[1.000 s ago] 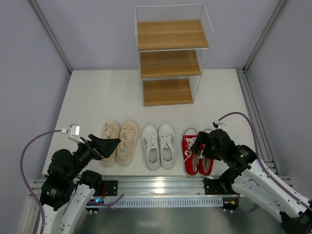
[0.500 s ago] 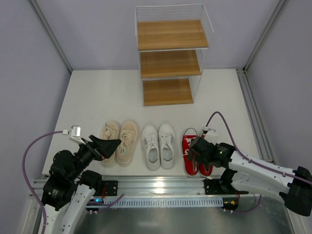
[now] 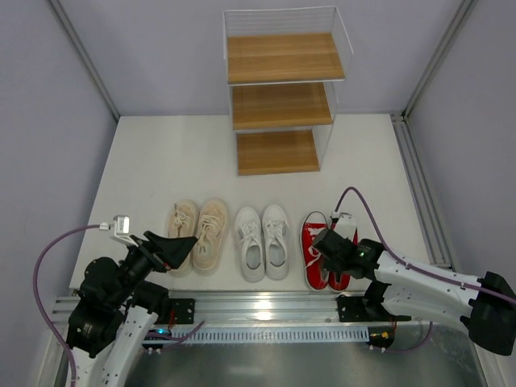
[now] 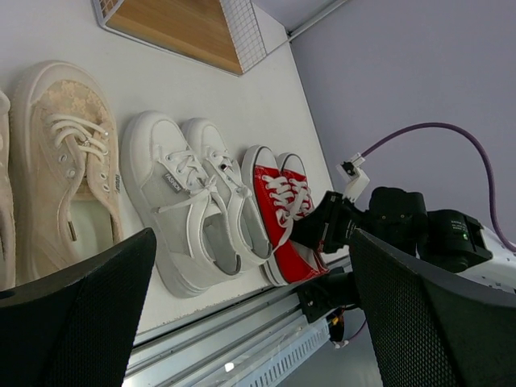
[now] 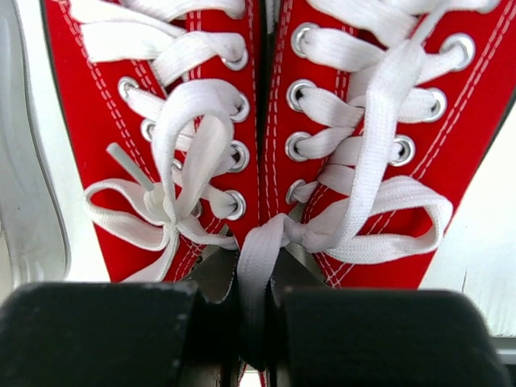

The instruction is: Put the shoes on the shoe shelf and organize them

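Note:
Three pairs of shoes stand in a row near the front edge: a beige pair [image 3: 197,234], a white pair [image 3: 262,242] and a red pair [image 3: 315,239]. The shoe shelf [image 3: 278,97] stands empty at the back. My right gripper [image 3: 332,251] is down on the red pair's heel end. In the right wrist view it [image 5: 258,322] is shut, pinching the inner walls of the left red shoe [image 5: 161,121] and the right red shoe [image 5: 379,121] together with a white lace. My left gripper [image 3: 181,242] hovers open above the beige pair's left side, holding nothing.
A metal rail [image 3: 266,310] runs along the table's front edge just below the shoes. Grey walls close in both sides. In the left wrist view the beige shoe [image 4: 60,161], white pair [image 4: 193,201], red pair [image 4: 282,201] and shelf corner [image 4: 177,24] show.
My right gripper dropped onto the red pair's heel end and shut on the two shoes' inner walls. The left arm shifted only slightly.

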You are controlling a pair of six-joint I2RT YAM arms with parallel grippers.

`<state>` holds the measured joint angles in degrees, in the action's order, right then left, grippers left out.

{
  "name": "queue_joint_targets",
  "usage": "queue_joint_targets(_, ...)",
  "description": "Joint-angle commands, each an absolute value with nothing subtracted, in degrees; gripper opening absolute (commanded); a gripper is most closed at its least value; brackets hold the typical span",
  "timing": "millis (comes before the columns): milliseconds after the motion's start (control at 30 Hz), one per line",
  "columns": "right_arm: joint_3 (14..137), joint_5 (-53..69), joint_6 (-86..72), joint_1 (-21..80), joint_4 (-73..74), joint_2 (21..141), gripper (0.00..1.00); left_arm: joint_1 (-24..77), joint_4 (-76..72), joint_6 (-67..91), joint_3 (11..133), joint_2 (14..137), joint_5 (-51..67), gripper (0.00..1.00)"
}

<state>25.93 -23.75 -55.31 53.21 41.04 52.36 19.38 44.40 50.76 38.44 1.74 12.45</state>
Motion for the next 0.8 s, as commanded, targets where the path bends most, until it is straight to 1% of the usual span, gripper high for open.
queue_joint_targets(0,27.33,-22.59,-48.27,53.96,32.26,51.42,0.04,19.25,45.09,50.1,40.34,0.88,11.95,1.0)
queue_joint_targets(133,33.9,-25.48,-41.07,54.14,35.32,50.8,0.04,19.25,45.35,50.1,40.69,0.7,11.6,1.0)
queue_joint_targets(400,42.62,-32.16,-33.23,54.05,38.49,50.27,0.04,19.25,47.63,48.87,42.01,0.62,10.02,1.0)
queue_joint_targets(633,47.19,-35.07,-25.85,53.62,31.05,55.27,0.04,19.34,47.29,48.78,41.66,-0.97,9.75,1.0)
queue_joint_targets(767,50.97,-29.9,-21.02,49.67,24.8,62.2,0.04,19.34,47.63,48.43,42.19,-0.79,9.58,1.0)
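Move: My right hand is already shut on the inner sides of the two red shoes, pinching the pair together while they stand on the table. The lowest shelf board lies about 37 cm ahead and 17 cm to its left, slightly lower. The nearer white shoe is roughly 19 cm to its left and 7 cm ahead, its mate some 8 cm farther left. From my left hand, the same board is about 40 cm ahead, 32 cm right and 28 cm below. Keeping the two red shoes pinched side by side, I raise my right hand about 9 cm, then carry it on level and forward towards the shelf, some 7 cm ahead in all with a smaller shift left. On the way I turn it nearly 20 degrees counter-clockwise and tip the fingers up a little, so the toes swing towards the white pair's side. ##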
